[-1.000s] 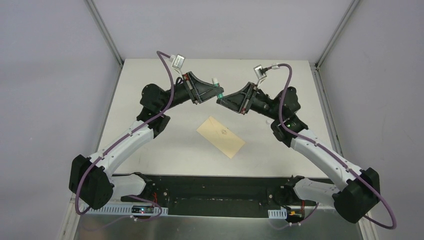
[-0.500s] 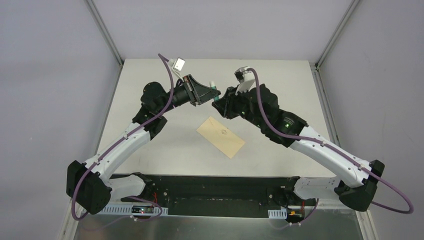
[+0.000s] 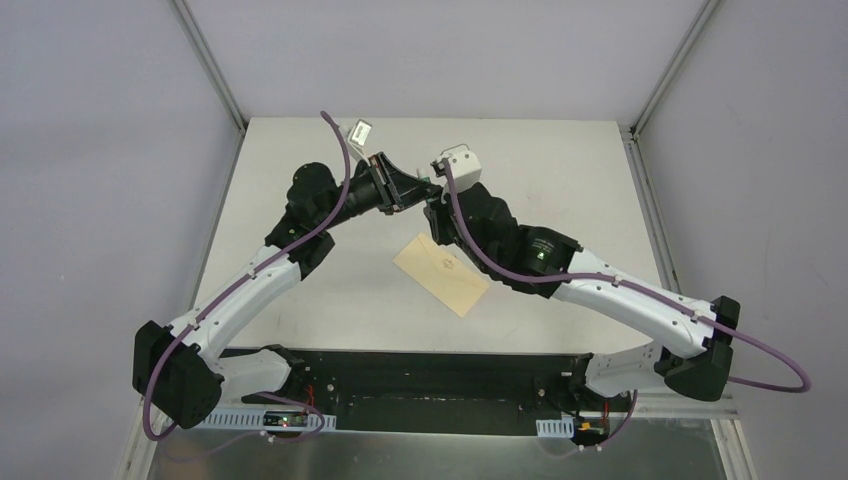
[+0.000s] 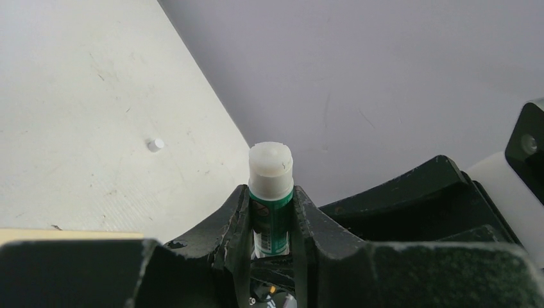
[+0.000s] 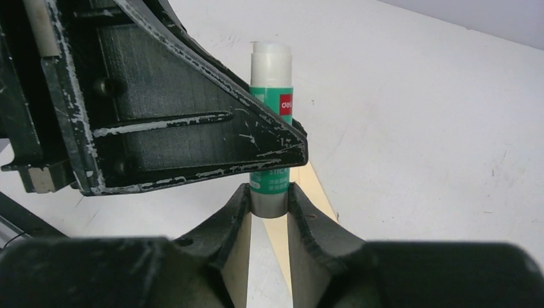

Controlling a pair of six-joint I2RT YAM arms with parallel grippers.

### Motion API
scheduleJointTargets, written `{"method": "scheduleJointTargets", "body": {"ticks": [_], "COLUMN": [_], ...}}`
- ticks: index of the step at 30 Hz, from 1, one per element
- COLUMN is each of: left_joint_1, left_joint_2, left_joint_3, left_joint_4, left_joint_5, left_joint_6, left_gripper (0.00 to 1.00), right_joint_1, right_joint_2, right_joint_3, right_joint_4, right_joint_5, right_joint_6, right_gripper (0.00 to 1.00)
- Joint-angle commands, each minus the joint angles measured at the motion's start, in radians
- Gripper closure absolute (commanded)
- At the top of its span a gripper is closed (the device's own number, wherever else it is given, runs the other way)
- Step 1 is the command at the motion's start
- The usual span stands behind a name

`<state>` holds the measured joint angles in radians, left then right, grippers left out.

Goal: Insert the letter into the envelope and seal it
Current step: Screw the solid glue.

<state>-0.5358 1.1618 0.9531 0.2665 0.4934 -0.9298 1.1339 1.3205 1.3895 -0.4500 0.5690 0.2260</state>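
Note:
A white-and-green glue stick [image 4: 271,165] is held in the air between both grippers. My left gripper [image 4: 271,194] is shut on its green body, white cap pointing out. In the right wrist view the glue stick [image 5: 271,74] stands upright and my right gripper [image 5: 268,191] is shut on its grey bottom end. From above, the left gripper [image 3: 413,188] and right gripper [image 3: 434,206] meet over the back middle of the table. The yellow-tan envelope [image 3: 441,272] lies flat below them, also showing under the right fingers as the envelope [image 5: 319,192]. The letter is not in view.
The cream table [image 3: 560,180] ends at metal rails left and right, with grey walls behind. A small white knob [image 4: 154,145] sits on the table surface. The black arm bases [image 3: 430,385] line the near edge.
The right arm has swung left and its wrist has turned, while staying at the glue stick's end. The left gripper keeps hold and has dipped slightly.

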Motion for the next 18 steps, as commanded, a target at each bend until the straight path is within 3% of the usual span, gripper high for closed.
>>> {"method": "scheduleJointTargets", "body": {"ticks": [1, 6, 10, 15, 18], "left_joint_1": [0.002, 0.01, 0.017, 0.017, 0.017], "left_joint_2": [-0.028, -0.033, -0.032, -0.022, -0.001], "left_joint_3": [0.018, 0.024, 0.032, 0.03, 0.022], "left_joint_4": [0.025, 0.025, 0.081, 0.215, 0.313], "left_joint_5": [-0.034, -0.004, 0.058, 0.12, 0.154], "left_joint_6": [0.008, 0.033, 0.039, -0.002, -0.057], "left_gripper": [1.0, 1.0, 1.0, 1.0, 1.0], "right_joint_1": [0.01, -0.079, -0.248, -0.416, -0.488], "right_joint_2": [-0.005, -0.088, -0.19, -0.232, -0.235], "right_joint_3": [0.034, -0.026, -0.136, -0.24, -0.316], "right_joint_4": [-0.015, 0.028, 0.144, 0.352, 0.608], "right_joint_5": [0.042, -0.246, -0.763, -1.128, -1.266], "right_joint_6": [-0.052, -0.027, 0.066, 0.25, 0.44], "right_gripper": [0.71, 0.38, 0.22, 0.17, 0.19]}}
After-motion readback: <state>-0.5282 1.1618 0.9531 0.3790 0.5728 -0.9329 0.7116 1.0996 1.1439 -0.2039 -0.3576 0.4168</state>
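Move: Between the left fingers the glue stick's body is already held, its middle practically at the left hand point. The right fingers still pinch its bottom knob, so its middle lies about 2 cm ahead and 3 cm above the right hand. From the right hand, the envelope lies about 2 cm back, 3 cm right and 31 cm below; the white cap is about 6 cm ahead, 24 cm right and equally low. Opening wide, the right fingers let go of the glue stick's bottom knob; the hand draws off to the right about 2.5 cm, then climbs and eases back a couple of centimetres, rolling its left side up and swinging counter-clockwise, some 35 degrees in all. The left hand keeps its grip on the body and late on rises about 2 cm, easing back slightly. ##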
